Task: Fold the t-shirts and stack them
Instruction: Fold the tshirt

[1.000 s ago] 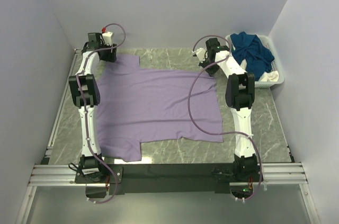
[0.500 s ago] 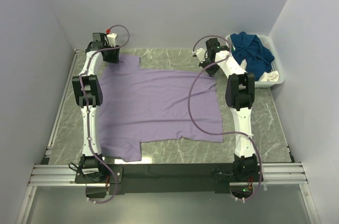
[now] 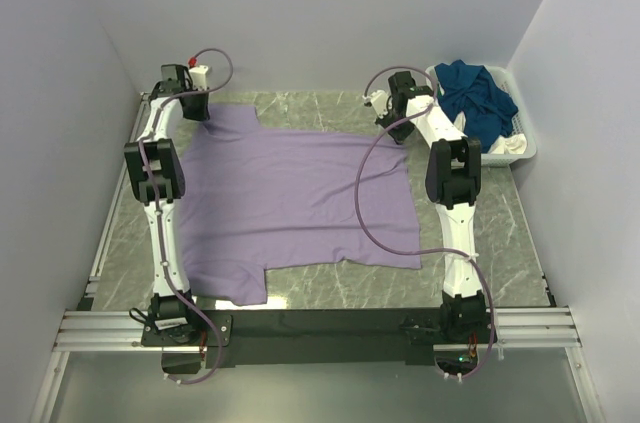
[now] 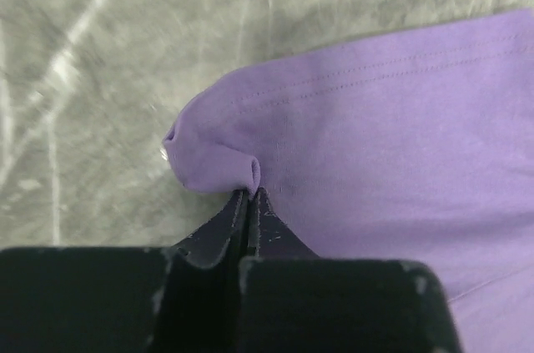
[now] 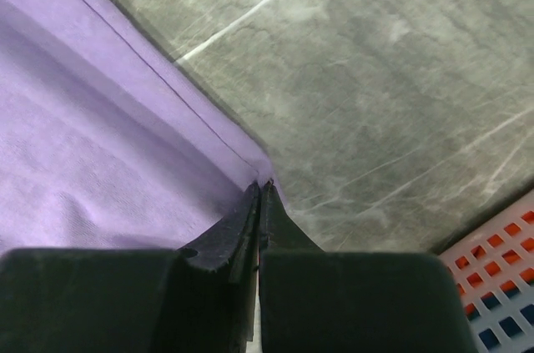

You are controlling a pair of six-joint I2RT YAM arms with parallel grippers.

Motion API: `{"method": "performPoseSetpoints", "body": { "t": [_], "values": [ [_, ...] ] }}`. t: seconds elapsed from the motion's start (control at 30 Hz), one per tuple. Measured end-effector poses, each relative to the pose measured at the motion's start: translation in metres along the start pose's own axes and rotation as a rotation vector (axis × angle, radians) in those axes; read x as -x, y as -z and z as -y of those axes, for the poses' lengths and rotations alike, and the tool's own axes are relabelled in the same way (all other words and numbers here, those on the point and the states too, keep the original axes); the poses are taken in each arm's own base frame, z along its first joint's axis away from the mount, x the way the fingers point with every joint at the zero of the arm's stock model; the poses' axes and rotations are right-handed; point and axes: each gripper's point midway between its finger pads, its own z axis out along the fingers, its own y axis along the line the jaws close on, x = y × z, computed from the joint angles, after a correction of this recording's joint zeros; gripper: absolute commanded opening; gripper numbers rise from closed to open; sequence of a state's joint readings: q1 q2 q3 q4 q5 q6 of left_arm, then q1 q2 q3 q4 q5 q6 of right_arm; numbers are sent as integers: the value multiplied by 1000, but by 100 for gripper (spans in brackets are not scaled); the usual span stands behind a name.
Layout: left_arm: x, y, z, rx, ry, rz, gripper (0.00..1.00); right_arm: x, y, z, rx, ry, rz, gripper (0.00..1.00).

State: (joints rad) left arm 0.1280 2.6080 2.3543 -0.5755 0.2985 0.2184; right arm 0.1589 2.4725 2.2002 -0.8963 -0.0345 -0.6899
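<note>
A pale lilac t-shirt (image 3: 290,198) lies spread flat over the marble table. At its far left sleeve, my left gripper (image 3: 197,110) is shut on the cloth; the left wrist view shows the sleeve's hem corner (image 4: 219,157) bunched and pinched at my left gripper's tips (image 4: 252,193). My right gripper (image 3: 395,125) is at the far right corner of the same shirt. In the right wrist view the hemmed edge (image 5: 196,115) runs into my right gripper's shut tips (image 5: 262,187). Dark teal and white t-shirts (image 3: 478,98) are piled in a basket.
A white slatted basket (image 3: 520,148) stands at the far right corner against the wall; its grid (image 5: 501,253) shows in the right wrist view. Grey walls enclose the table on three sides. Bare marble (image 3: 510,233) lies right of the shirt.
My left gripper moved left and down onto the far sleeve and shut on it, bunching the hem. The right arm has not moved.
</note>
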Motion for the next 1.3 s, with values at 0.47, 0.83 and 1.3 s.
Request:
{"method": "performPoseSetpoints", "body": {
  "t": [0.47,0.83,1.3],
  "values": [
    [119,62,0,28,-95,369,1,42,31,43,-181,-74,168,0],
    [94,59,5,-4,-123,346,1,44,36,51,-203,-75,190,0],
    [62,110,13,-9,-181,317,1,44,72,38,-160,-36,232,0]
  ]
}}
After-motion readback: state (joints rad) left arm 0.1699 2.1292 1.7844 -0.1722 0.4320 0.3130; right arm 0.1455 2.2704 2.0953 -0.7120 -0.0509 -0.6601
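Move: Both hands already pinch the t-shirt's far edge. The shirt's middle lies about 24 cm back and 28 cm right of the left hand, whose neighbour is a sleeve flap about 9 cm to the right and 1 cm ahead. From the right hand the shirt's middle is some 17 cm back and 27 cm left, and the white basket is roughly 23 cm right and 8 cm ahead. The shirt lies a centimetre or two below the hands. Both hands, still pinching the t-shirt's far edge, rise about 10 cm and forward; the left then draws back. ##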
